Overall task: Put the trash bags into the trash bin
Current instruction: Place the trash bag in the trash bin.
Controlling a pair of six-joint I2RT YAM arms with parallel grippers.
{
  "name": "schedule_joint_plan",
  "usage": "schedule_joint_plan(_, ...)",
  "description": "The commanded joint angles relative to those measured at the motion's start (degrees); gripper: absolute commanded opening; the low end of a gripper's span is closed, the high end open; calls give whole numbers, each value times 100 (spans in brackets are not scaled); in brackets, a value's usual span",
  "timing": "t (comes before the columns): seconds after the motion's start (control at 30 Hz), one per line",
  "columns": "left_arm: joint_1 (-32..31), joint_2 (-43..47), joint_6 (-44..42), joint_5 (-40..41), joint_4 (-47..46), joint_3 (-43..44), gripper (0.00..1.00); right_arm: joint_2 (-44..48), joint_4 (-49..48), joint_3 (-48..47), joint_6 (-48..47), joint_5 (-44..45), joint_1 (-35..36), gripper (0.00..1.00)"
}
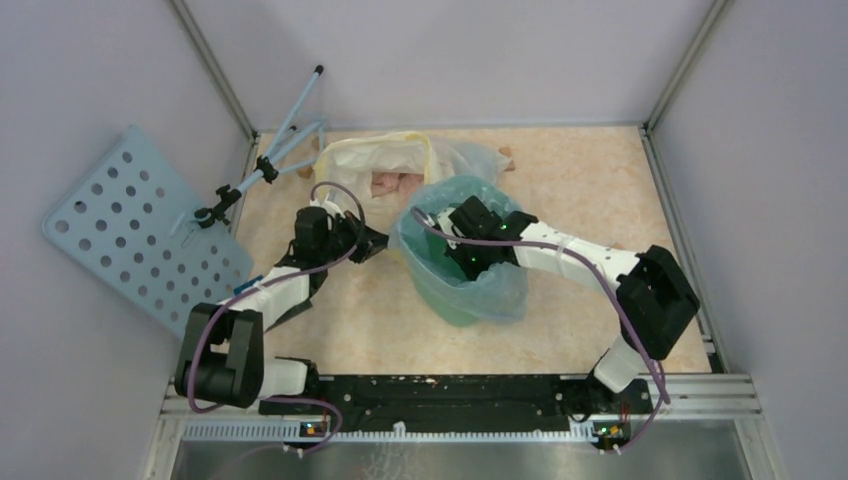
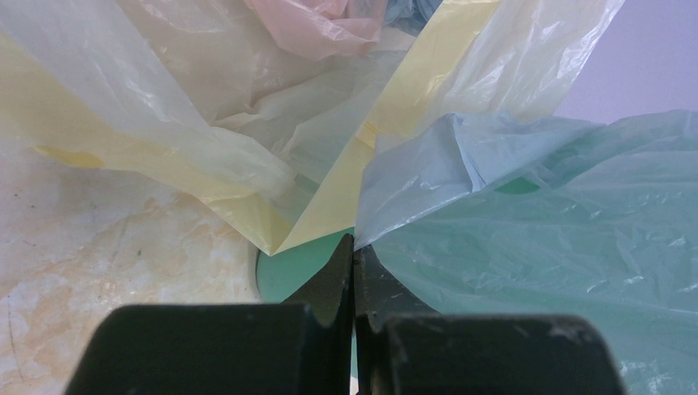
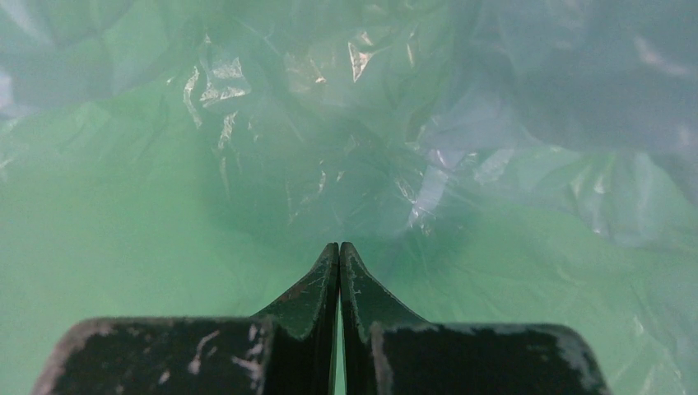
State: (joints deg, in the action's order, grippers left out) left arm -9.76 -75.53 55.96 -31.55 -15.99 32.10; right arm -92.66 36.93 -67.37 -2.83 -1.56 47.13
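Observation:
The mint-green trash bin [image 1: 455,300] stands mid-table with the pale-blue see-through trash bag [image 1: 505,290] draped over and into it. My left gripper [image 1: 385,240] is at the bin's left rim, shut on a corner of the trash bag [image 2: 436,164] that runs down to its fingertips [image 2: 354,240]; green bin wall [image 2: 292,271] shows just behind. My right gripper [image 1: 445,225] reaches down inside the bin. Its jaws [image 3: 339,245] are shut with nothing seen between them, facing crinkled bag film [image 3: 329,164] over the green bin wall [image 3: 123,247].
A whitish bag with a yellow rim [image 1: 385,165] lies right behind the bin and touches the left gripper's side [image 2: 247,123]. A pale-blue perforated board [image 1: 130,225] and a thin blue stand [image 1: 290,130] lean at the left wall.

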Motion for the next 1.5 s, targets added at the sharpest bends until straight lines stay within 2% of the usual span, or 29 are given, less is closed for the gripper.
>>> schedule_joint_plan(0.0, -76, -25, -68, 75, -74, 300, 0, -622, 281, -107, -68, -83, 69, 0)
schedule_joint_plan(0.4, -130, -20, -87, 162, -14, 371, 0, -163, 1078, -878, 239, -159, 68, 0)
schedule_joint_plan(0.9, -149, -22, -95, 167, -17, 337, 0, -831, 6, 274, 515, -113, 69, 0)
schedule_joint_plan(1.07, -149, -49, -86, 144, -69, 285, 0, -1091, -113, 372, 514, -111, 70, 0)
schedule_joint_plan(1.47, -158, -74, -59, 133, -115, 294, 0, -824, -11, 336, 541, -1, 59, 0)
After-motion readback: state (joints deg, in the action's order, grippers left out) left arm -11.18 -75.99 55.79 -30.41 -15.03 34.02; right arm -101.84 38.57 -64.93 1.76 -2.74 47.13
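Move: The right hand is already inside the blue-lined trash bin, fingers shut. The bin's middle lies about 2 cm ahead, 3 cm left and some 5 cm below it. The bag lip pinched by the left gripper is roughly 18 cm left, 8 cm ahead and 4 cm higher. The yellow-edged bag lies about 24 cm ahead, 15 cm left and 7 cm lower. From the left hand, the bin's middle is 15 cm right, 6 cm back and 10 cm down. Push the closed right fingers deeper into the lined bin: dip briefly, ease back up a couple of centimetres, then plunge to end about 6.5 cm lower and some 2.5 cm back, drifting slightly right, tilting the fingers close to straight down (roughly 15 degrees). Bear on the blue lining with the tips, then hold there. Keep the left gripper pinched on the bag's lip. ##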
